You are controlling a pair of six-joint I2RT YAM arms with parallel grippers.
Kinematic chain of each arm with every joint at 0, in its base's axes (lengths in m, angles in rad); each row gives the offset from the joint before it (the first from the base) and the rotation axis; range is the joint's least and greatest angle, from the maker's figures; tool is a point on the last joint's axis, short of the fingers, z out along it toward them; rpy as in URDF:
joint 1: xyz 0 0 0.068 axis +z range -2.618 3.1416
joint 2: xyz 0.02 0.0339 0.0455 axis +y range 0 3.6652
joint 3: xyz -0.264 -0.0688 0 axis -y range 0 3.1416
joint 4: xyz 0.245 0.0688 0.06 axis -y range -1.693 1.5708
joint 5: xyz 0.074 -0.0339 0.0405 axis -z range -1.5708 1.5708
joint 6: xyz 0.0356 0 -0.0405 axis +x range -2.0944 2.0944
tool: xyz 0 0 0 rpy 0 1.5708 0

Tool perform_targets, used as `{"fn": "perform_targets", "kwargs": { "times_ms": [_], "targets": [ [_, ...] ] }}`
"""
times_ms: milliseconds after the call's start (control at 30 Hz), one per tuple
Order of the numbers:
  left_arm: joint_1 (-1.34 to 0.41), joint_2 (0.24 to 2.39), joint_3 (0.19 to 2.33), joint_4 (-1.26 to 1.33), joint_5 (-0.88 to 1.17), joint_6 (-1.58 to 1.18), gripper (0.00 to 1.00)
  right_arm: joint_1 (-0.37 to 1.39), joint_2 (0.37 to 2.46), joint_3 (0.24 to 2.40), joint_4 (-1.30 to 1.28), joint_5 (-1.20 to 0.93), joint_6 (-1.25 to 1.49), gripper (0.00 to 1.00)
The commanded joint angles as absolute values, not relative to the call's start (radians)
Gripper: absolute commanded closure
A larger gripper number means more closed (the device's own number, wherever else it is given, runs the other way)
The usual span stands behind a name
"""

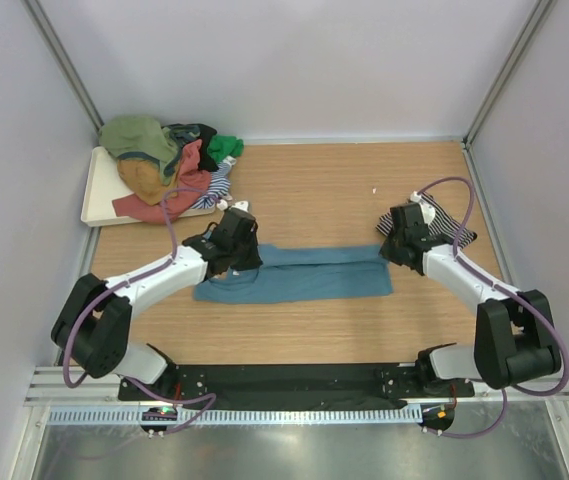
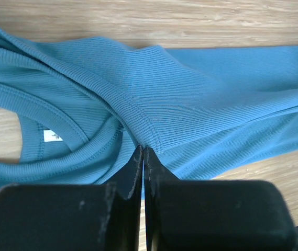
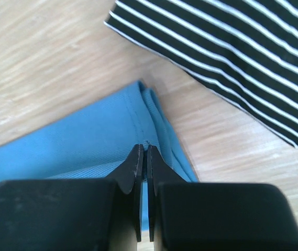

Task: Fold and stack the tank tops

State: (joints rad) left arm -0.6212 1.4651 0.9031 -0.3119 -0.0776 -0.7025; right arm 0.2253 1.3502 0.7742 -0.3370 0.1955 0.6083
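Note:
A plain teal-blue tank top point(image 1: 304, 278) lies stretched left to right across the middle of the table, folded lengthwise. My left gripper point(image 1: 238, 264) is at its left end, shut on a ribbed strap seam point(image 2: 138, 123) near the neckline. My right gripper point(image 1: 391, 257) is at the other end, shut on the stitched hem point(image 3: 144, 117) at the corner. A folded black-and-white striped tank top point(image 1: 458, 230) lies flat just behind the right gripper, apart from the teal cloth point(image 3: 86, 136). In the right wrist view the striped top point(image 3: 232, 57) fills the upper right.
A heap of tank tops point(image 1: 169, 165) in olive, mustard, coral, green and stripes sits on a white tray point(image 1: 94, 195) at the back left corner. Pale walls enclose the table on three sides. Bare wood shows in front of the teal top.

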Motion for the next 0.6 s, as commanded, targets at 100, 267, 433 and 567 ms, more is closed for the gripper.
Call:
{"fn": "perform_targets", "kwargs": {
  "times_ms": [100,267,433,567],
  "targets": [
    [-0.695,1.404,0.835,-0.268,-0.167,-0.752,1.00,0.227,1.259,0.689,-0.313,0.219,0.641,0.99],
    [-0.721,1.413,0.763,-0.253,-0.201,-0.813,1.00,0.227,1.272,0.614,-0.275,0.196,0.667,0.99],
    [-0.724,1.454,0.690,-0.218,-0.196,-0.867,1.00,0.229,1.312,0.595,-0.276,0.204,0.680,0.99],
    [-0.724,1.505,0.669,-0.199,-0.173,-0.887,1.00,0.229,1.307,0.597,-0.293,0.239,0.692,0.99]
  ]
}}
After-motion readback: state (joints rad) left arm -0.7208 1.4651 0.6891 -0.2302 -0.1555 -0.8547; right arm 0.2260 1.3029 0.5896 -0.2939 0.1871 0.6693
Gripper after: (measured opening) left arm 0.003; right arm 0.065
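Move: Both hands already pinch the blue tank top's raised far edge. Its near edge, where that is being folded, lies about 8 cm back of the left hand and 7 cm below it. From the right hand it is some 8 cm back, 1 cm right and 5 cm down. The strap end lies roughly 12 cm left and 4 cm back of the left hand, the folded striped top 10 cm ahead and 11 cm right of the right hand. Both hands carry the top's pinched far edge down and back, some 5 cm each, towards the near edge. ##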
